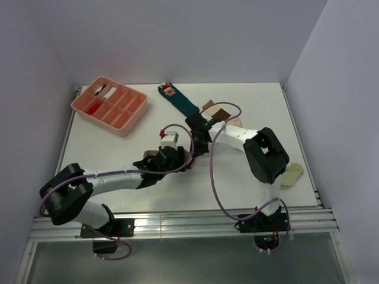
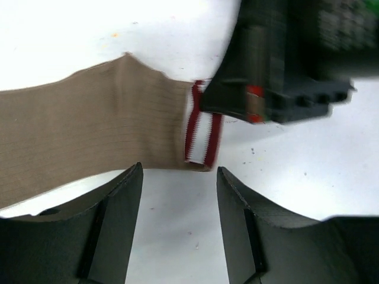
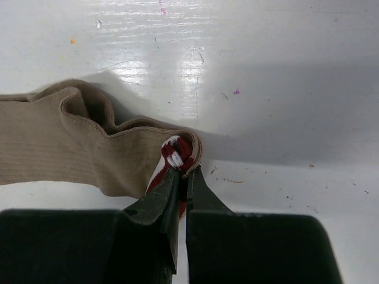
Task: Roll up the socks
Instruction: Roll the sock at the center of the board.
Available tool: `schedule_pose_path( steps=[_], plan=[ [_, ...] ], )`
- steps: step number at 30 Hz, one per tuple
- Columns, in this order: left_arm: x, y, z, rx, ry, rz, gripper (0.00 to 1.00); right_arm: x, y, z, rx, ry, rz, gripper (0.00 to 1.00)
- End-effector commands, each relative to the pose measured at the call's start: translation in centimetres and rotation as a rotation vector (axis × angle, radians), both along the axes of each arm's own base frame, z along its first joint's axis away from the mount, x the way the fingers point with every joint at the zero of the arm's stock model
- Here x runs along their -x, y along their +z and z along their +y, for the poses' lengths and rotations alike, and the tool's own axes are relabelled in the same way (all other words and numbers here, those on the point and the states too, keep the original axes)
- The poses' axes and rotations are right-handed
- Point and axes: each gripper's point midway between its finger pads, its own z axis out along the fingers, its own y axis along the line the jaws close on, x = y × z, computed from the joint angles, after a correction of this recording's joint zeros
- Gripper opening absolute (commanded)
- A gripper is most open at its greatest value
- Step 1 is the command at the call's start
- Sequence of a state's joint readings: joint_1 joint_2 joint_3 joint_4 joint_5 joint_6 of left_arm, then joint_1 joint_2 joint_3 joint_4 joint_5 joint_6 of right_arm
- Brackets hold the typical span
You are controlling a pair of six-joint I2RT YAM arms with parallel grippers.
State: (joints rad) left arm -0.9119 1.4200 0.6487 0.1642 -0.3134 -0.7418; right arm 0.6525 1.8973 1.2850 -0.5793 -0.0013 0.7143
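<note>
The tan-brown sock (image 2: 89, 130) lies flat on the white table, stretching to the left in the left wrist view. Its end carries a red-and-white striped band (image 2: 201, 133). My right gripper (image 3: 185, 168) is shut on that banded edge (image 3: 177, 151) and pinches it up into a fold. The left gripper (image 2: 179, 171) stands open just short of the same end, with only bare table between its fingers. In the top view both grippers (image 1: 177, 158) (image 1: 198, 142) meet at mid-table and hide most of this sock. The cream sock with brown bands (image 1: 216, 109) lies behind them.
A dark teal sock with a red-and-white figure (image 1: 179, 100) lies at the back centre. A pink compartment tray (image 1: 109, 102) sits at the back left. A pale flat sock-like piece (image 1: 292, 175) rests near the right edge, beside the right arm.
</note>
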Motion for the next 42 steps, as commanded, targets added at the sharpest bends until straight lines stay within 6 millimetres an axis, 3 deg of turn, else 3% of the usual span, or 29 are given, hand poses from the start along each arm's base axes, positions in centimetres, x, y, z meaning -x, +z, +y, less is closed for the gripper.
schedule_pose_path(
  steps=[1, 7, 9, 13, 15, 20, 29, 36, 39, 42],
  plan=[
    [-0.5, 1.7, -1.3, -0.160, 0.002, -0.152, 0.58, 0.6, -0.4, -0.9, 0.085, 0.025, 0.043, 0.00],
    [0.2, 1.4, -4.9, -0.344, -0.065, -0.242, 0.60, 0.4, -0.3, -0.3, 0.073, 0.042, 0.064, 0.00],
    [0.3, 0.3, -5.4, -0.405, -0.084, -0.242, 0.60, 0.3, -0.2, -0.2, 0.077, 0.045, 0.065, 0.00],
    [-0.2, 0.1, -6.3, -0.461, -0.067, -0.263, 0.59, 0.0, -0.1, 0.1, 0.073, 0.050, 0.062, 0.00],
    [-0.2, -0.9, -5.8, -0.520, -0.068, -0.250, 0.58, 0.0, -0.2, 0.2, 0.074, 0.050, 0.063, 0.00],
    [0.2, -0.6, -6.1, -0.477, -0.073, -0.269, 0.54, 0.5, -0.5, 1.0, 0.031, 0.066, 0.099, 0.00],
    [0.2, -2.5, -6.1, -0.523, -0.082, -0.252, 0.50, 0.7, -1.0, 1.2, 0.024, 0.069, 0.113, 0.00],
    [0.7, -4.6, -4.8, -0.569, -0.054, -0.199, 0.45, 0.8, -1.1, 1.5, 0.007, 0.074, 0.118, 0.00],
    [0.8, -5.4, -4.2, -0.594, -0.037, -0.190, 0.41, 1.0, -1.4, 1.5, -0.002, 0.073, 0.127, 0.00],
    [0.8, -5.7, -3.9, -0.607, -0.028, -0.185, 0.29, 1.2, -1.5, 1.7, -0.016, 0.075, 0.131, 0.00]
  ],
)
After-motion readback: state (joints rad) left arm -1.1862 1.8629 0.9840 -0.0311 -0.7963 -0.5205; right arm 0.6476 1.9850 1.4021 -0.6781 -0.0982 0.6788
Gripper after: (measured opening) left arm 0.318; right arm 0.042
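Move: The brown sock's rolled, striped cuff lies about 2 cm ahead of the left hand, 5 cm to its right and 6 cm below. Its brown foot part stretches out some 9 cm to the left of the left hand and 3 cm ahead. The tan striped sock lies about 20 cm ahead and 16 cm right of that hand. The right hand already pinches the cuff at its far side, so the cuff's middle is about 2 cm back and 1 cm below it. Bring the left gripper, fingers open, about 6 cm to the right, then lower it some 5 cm onto the near end of the cuff, easing back left a little. Meanwhile roll its left side up by some 30 degrees so that the fingers point nearly straight forward and slant down, and partly close them around the cuff. Keep the right gripper shut on the cuff's far side, letting it creep about 1 cm left. ##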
